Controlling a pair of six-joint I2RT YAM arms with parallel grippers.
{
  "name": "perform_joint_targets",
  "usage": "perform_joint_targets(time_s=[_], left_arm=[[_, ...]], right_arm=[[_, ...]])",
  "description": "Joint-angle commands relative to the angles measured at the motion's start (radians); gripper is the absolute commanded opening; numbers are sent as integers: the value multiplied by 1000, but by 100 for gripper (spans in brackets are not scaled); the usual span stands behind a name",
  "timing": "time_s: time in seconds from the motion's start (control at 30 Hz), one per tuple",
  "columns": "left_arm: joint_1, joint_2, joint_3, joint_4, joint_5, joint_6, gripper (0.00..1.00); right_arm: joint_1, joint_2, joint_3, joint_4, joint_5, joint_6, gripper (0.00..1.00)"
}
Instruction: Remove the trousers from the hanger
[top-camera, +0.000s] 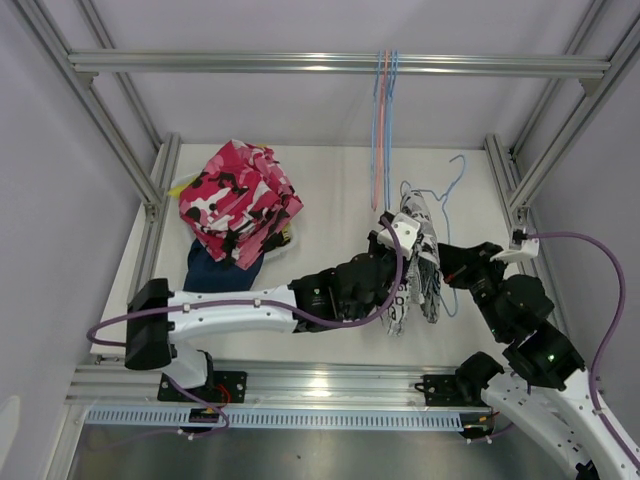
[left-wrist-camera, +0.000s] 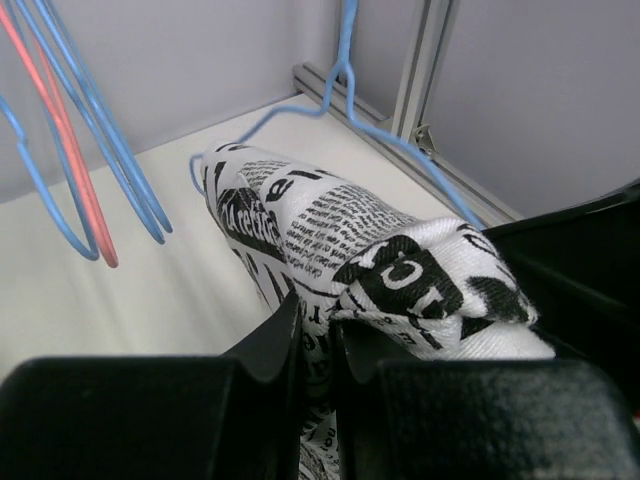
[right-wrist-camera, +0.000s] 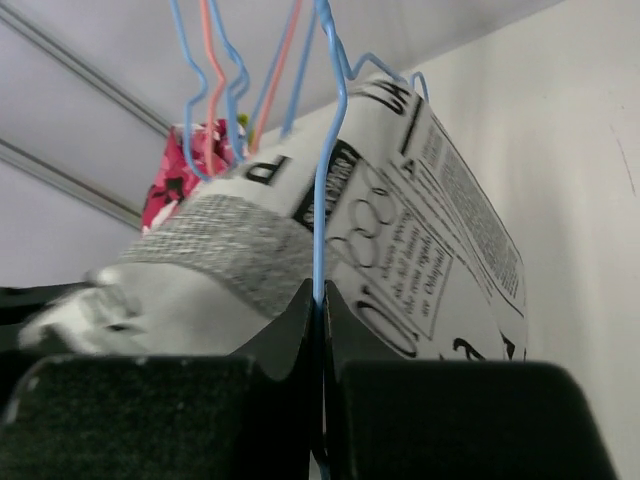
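Note:
White trousers with black newspaper lettering (top-camera: 422, 262) hang on a blue wire hanger (top-camera: 456, 178) right of the table's middle. My left gripper (top-camera: 398, 236) is shut on a fold of that cloth; in the left wrist view the fabric (left-wrist-camera: 400, 270) bunches over the left gripper (left-wrist-camera: 316, 318), with the hanger wire (left-wrist-camera: 352, 100) behind it. My right gripper (top-camera: 443, 268) comes in from the right and is shut on the hanger's thin blue wire (right-wrist-camera: 320, 200). In the right wrist view the wire runs straight down into the right gripper (right-wrist-camera: 320, 298), and the printed trousers (right-wrist-camera: 430, 240) fill the frame beyond.
A pile of pink-red patterned trousers (top-camera: 240, 200) lies at the back left of the table, over a navy pair (top-camera: 222, 270) and a yellow edge (top-camera: 184, 187). Bare blue and pink hangers (top-camera: 383, 120) dangle from the overhead rail (top-camera: 250, 63). Frame posts stand on both sides.

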Motion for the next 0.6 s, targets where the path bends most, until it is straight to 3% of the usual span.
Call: perform_joint_targets(time_s=[0.0,0.2,0.33,0.57], left_arm=[[-20,-106,66,83,-1,53,1],[-74,-218,70,42,-6,131,1],[-75,-355,87,-138,138,17,1],[-75,-640,12,-257,244,-53,0]], right_arm=[[5,-8,-37,57,59,12,0],[4,-40,-121,48,105,7,0],[4,-57,-166,43,109,12,0],[5,-60,-191,23,118,17,0]])
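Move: The newsprint trousers are already pinched in the left hand, and their middle hangs some 6 cm to the left of the right hand and about 3 cm below it; the right hand grips the blue hanger's side wire. The pile of pink trousers lies about 35 cm left of the left hand, 18 cm farther out and 24 cm lower. The row of empty hangers is about 20 cm ahead of the left hand, 2 cm left, its middle some 12 cm higher. The newsprint trousers, still pinched in the left fingers, are drawn away from the hanger: the left hand climbs about 14 cm while swinging left and back, faster and faster, its wrist turning clockwise and its left side dipping. Meanwhile the right hand keeps its shut grip on the hanger wire and takes it down about 7 cm, easing off and tipping slightly downward. ##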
